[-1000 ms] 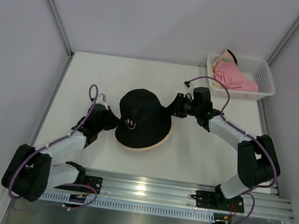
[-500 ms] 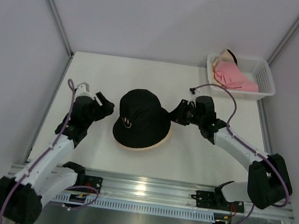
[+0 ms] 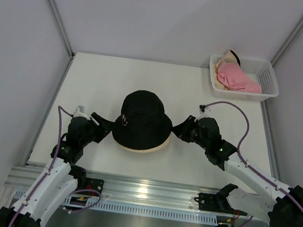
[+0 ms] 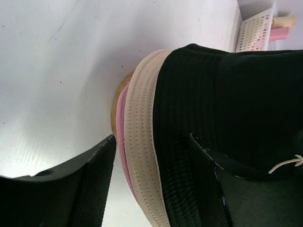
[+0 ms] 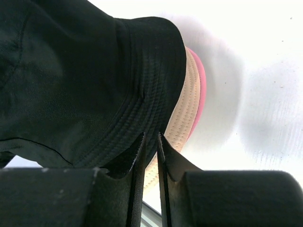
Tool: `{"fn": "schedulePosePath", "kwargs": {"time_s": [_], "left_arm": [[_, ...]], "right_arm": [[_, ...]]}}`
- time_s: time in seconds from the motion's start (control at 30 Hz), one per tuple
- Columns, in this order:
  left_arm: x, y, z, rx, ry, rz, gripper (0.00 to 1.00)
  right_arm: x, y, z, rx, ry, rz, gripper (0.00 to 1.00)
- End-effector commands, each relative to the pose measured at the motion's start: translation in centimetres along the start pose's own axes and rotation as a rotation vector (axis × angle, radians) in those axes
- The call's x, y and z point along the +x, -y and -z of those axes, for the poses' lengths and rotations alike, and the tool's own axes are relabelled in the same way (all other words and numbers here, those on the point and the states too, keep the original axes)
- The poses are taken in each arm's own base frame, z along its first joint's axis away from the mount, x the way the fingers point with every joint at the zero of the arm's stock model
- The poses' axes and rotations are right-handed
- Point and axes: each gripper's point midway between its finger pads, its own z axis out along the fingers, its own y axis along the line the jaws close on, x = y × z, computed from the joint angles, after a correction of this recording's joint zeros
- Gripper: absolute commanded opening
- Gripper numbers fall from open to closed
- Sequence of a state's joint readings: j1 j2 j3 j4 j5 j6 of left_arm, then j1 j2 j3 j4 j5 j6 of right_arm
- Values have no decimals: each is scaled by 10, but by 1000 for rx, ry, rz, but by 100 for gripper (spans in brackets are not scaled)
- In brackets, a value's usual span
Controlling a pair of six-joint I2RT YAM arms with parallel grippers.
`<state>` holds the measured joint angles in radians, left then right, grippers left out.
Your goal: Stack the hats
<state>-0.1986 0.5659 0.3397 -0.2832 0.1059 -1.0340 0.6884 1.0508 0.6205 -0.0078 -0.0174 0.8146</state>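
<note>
A black hat (image 3: 143,118) sits on top of a stack at the table's middle, with a cream-beige brim (image 3: 146,149) showing under it. In the left wrist view the black hat (image 4: 236,104) lies over the cream brim (image 4: 142,142) and a thin pink brim (image 4: 122,123). My left gripper (image 3: 102,130) is open at the stack's left edge, and the brims show between its fingers (image 4: 90,184). My right gripper (image 3: 180,132) is shut and empty, its tips just short of the black brim (image 5: 142,94) on the stack's right side. Another pink hat (image 3: 236,78) and a peach one (image 3: 224,61) lie in the basket.
The white lattice basket (image 3: 270,78) stands at the back right corner, also seen in the left wrist view (image 4: 253,33). A tan edge (image 4: 116,97) shows below the pink brim. Grey walls enclose the table; a metal rail (image 3: 148,192) runs along the near edge.
Both arms have drawn back toward the near edge. The right gripper has come off the hat's right side. The black hat has turned slightly, its smiley moving to the left.
</note>
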Motion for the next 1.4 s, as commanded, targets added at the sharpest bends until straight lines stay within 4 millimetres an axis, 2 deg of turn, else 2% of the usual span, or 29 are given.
{"fn": "schedulePosePath", "kwargs": {"time_s": [0.0, 0.27, 0.37, 0.4, 0.43, 0.53, 0.57, 0.63, 0.67, 0.83, 0.9, 1.0, 1.2, 1.37], "left_arm": [[-2, 22, 3, 86, -11, 69, 65], [-4, 39, -4, 150, -21, 90, 63], [-3, 42, -6, 163, -34, 95, 58], [-4, 44, -7, 169, -33, 96, 55], [-4, 43, -8, 165, -34, 94, 42], [-7, 42, -13, 159, -21, 76, 19], [-8, 42, -14, 154, -17, 64, 15], [-11, 36, -21, 124, -2, 27, 4], [-12, 34, -23, 113, 2, 11, 2], [-19, 34, -40, 105, 17, -86, 1], [-21, 34, -48, 104, 11, -145, 1], [-29, 52, -63, 137, -2, -225, 1], [-45, 76, -91, 163, -12, -334, 1], [-52, 77, -106, 149, -8, -361, 1]], "right_arm": [[-7, 1, 2, 23, 63, -24, 18], [-1, 0, -3, 25, 50, -19, 18], [-12, 10, -4, 70, 88, 13, 24], [-19, 8, -4, 64, 97, 9, 26], [-33, 13, -4, 71, 122, -1, 27], [-55, 8, -3, 44, 142, -12, 29], [-62, 11, -2, 41, 143, -19, 33], [-70, 10, -3, 24, 141, -27, 34], [-72, 9, -3, 7, 132, -35, 35], [-61, 1, -12, -67, 81, -39, 43], [-50, 2, -18, -97, 41, -48, 45], [-47, -5, -22, -149, 32, -47, 45], [-56, -5, -23, -148, 77, -43, 46], [-60, -2, -26, -134, 100, -57, 48]]}}
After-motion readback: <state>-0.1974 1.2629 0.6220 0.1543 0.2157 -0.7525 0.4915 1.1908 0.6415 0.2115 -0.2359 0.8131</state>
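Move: The black hat's middle lies about 17 cm to the right of my left hand, 5 cm ahead and 5 cm higher; its left brim is already at my spread fingers. From my right hand the black hat's middle is some 17 cm left, 3 cm ahead and 2 cm up, with its right brim still in my fingers. The tan hat sits just beneath, centred about 3 cm lower than the black one. My left hand eases a couple of centimetres right, forward and up, shuts on the black brim's left edge, then, keeping its pinch, pulls it forward to about 11 cm from the start, yawing clockwise. My right hand opens and lets go of the right brim, swings about 5 cm forward and outward, then comes back left with fingers spread at the edge. ##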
